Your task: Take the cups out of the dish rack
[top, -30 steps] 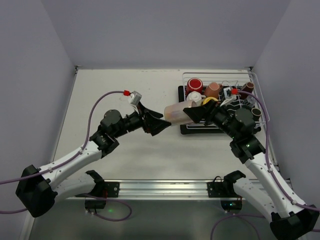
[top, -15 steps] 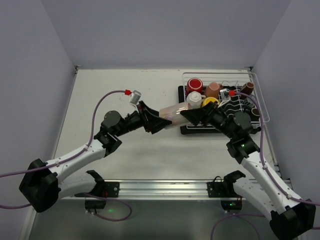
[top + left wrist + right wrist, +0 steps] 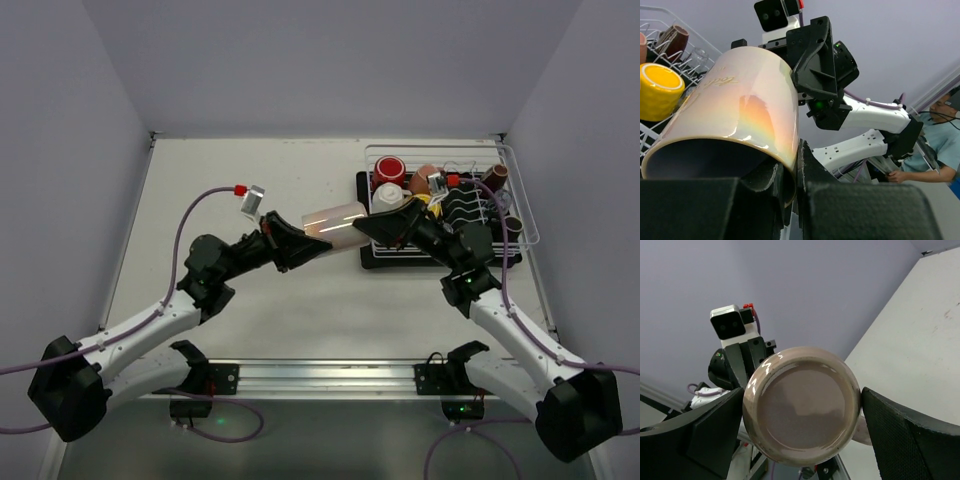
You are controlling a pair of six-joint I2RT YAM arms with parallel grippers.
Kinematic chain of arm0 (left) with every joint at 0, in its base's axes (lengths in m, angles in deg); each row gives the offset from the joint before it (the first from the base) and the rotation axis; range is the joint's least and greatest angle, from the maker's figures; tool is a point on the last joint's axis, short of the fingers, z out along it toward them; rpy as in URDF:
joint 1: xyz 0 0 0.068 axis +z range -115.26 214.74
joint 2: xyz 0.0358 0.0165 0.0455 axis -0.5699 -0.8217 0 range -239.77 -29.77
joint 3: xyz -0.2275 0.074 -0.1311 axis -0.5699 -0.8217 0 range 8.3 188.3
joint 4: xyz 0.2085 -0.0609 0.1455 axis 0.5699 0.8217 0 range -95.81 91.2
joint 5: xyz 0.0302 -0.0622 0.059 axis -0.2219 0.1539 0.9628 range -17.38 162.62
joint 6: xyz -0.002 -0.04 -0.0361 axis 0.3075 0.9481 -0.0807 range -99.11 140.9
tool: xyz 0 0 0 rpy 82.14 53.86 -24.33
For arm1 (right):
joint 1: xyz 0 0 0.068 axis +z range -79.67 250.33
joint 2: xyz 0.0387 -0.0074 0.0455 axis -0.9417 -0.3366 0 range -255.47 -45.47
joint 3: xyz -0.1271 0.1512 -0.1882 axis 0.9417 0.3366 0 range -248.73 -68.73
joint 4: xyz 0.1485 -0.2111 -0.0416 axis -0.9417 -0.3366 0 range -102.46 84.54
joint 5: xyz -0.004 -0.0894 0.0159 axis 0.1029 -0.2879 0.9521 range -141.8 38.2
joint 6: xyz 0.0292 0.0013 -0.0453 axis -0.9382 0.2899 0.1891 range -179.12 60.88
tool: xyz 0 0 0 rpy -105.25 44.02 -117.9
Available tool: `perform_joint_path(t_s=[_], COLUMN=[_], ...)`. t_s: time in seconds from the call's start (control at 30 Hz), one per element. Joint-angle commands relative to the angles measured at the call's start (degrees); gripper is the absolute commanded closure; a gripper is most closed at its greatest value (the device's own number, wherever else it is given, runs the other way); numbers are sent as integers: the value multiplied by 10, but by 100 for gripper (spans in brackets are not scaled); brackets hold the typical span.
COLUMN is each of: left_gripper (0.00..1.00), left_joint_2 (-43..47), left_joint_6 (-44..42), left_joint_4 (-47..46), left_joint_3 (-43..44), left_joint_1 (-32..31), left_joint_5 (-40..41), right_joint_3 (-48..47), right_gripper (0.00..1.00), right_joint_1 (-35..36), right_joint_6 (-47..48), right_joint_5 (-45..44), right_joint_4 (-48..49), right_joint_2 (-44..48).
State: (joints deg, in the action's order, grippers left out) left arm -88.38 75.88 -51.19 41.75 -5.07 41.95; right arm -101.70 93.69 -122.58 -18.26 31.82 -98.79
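A cream mug with a dark inside (image 3: 335, 220) hangs in the air left of the dish rack (image 3: 440, 148), held from both ends. My left gripper (image 3: 303, 237) is shut on its rim, one finger inside and one outside (image 3: 790, 165). My right gripper (image 3: 377, 226) clasps its base, a finger on each side (image 3: 802, 415). In the rack sit a red cup (image 3: 389, 168), a white cup (image 3: 386, 193), a pinkish-brown cup (image 3: 426, 176), a yellow cup (image 3: 657, 90) and a dark brown cup (image 3: 496, 175). A clear glass (image 3: 697, 54) shows in the left wrist view.
The rack stands on a black tray (image 3: 372, 260) at the back right, near the right wall. The pale table top (image 3: 250, 180) stretches left of it. A metal rail (image 3: 320, 375) runs along the near edge between the arm bases.
The mug has moved left and a little farther back, away from the rack. Both grippers went with it, and my left gripper has closed on its rim.
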Motion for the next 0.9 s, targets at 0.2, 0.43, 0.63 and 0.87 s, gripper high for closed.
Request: perform_joint_path(t_s=[0.2, 0.43, 0.63, 0.87], left_gripper=[100, 100, 100, 100], left_joint_2=[136, 168, -25, -234], left_joint_6=[-108, -241, -354, -389], left_joint_4=[108, 357, 685, 778], left_joint_3=[-8, 78, 331, 462], left_joint_1=[-3, -1, 45, 215], left_joint_5=[79, 248, 431, 408], right_joint_3=[-11, -42, -116, -149], right_gripper=[1, 1, 1, 1], right_joint_1=[-23, -50, -20, 5], right_joint_6=[24, 67, 199, 289], right_joint_5=[-3, -12, -52, -85], right_joint_4=[28, -71, -287, -436], right_joint_2=[-12, 19, 40, 53])
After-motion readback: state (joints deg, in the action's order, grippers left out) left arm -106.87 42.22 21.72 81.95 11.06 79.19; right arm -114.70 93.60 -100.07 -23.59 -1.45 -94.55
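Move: The left hand already holds the pale cup by its rim, bound for bare table some 27 cm ahead, 20 cm left and 28 cm below; the rack's middle is about 32 cm ahead and 38 cm right. From the right hand, open around the cup's base, the white mug stands roughly 27 cm ahead, 13 cm right, 25 cm down; the red mug is 10 cm beyond it, the yellow one 10 cm right and 4 cm nearer. Leftward and slightly down at first, drawing the pale cup out from between the right hand's open fingers, the left arm then sweeps fast forward, ending about 19 cm farther out, 15 cm left and 8 cm lower. Its fingers keep their rim pinch while the wrist swings some 75 degrees, from pointing right to forward and down. The wide-open right hand eases about 2 cm to the right and tips down. ##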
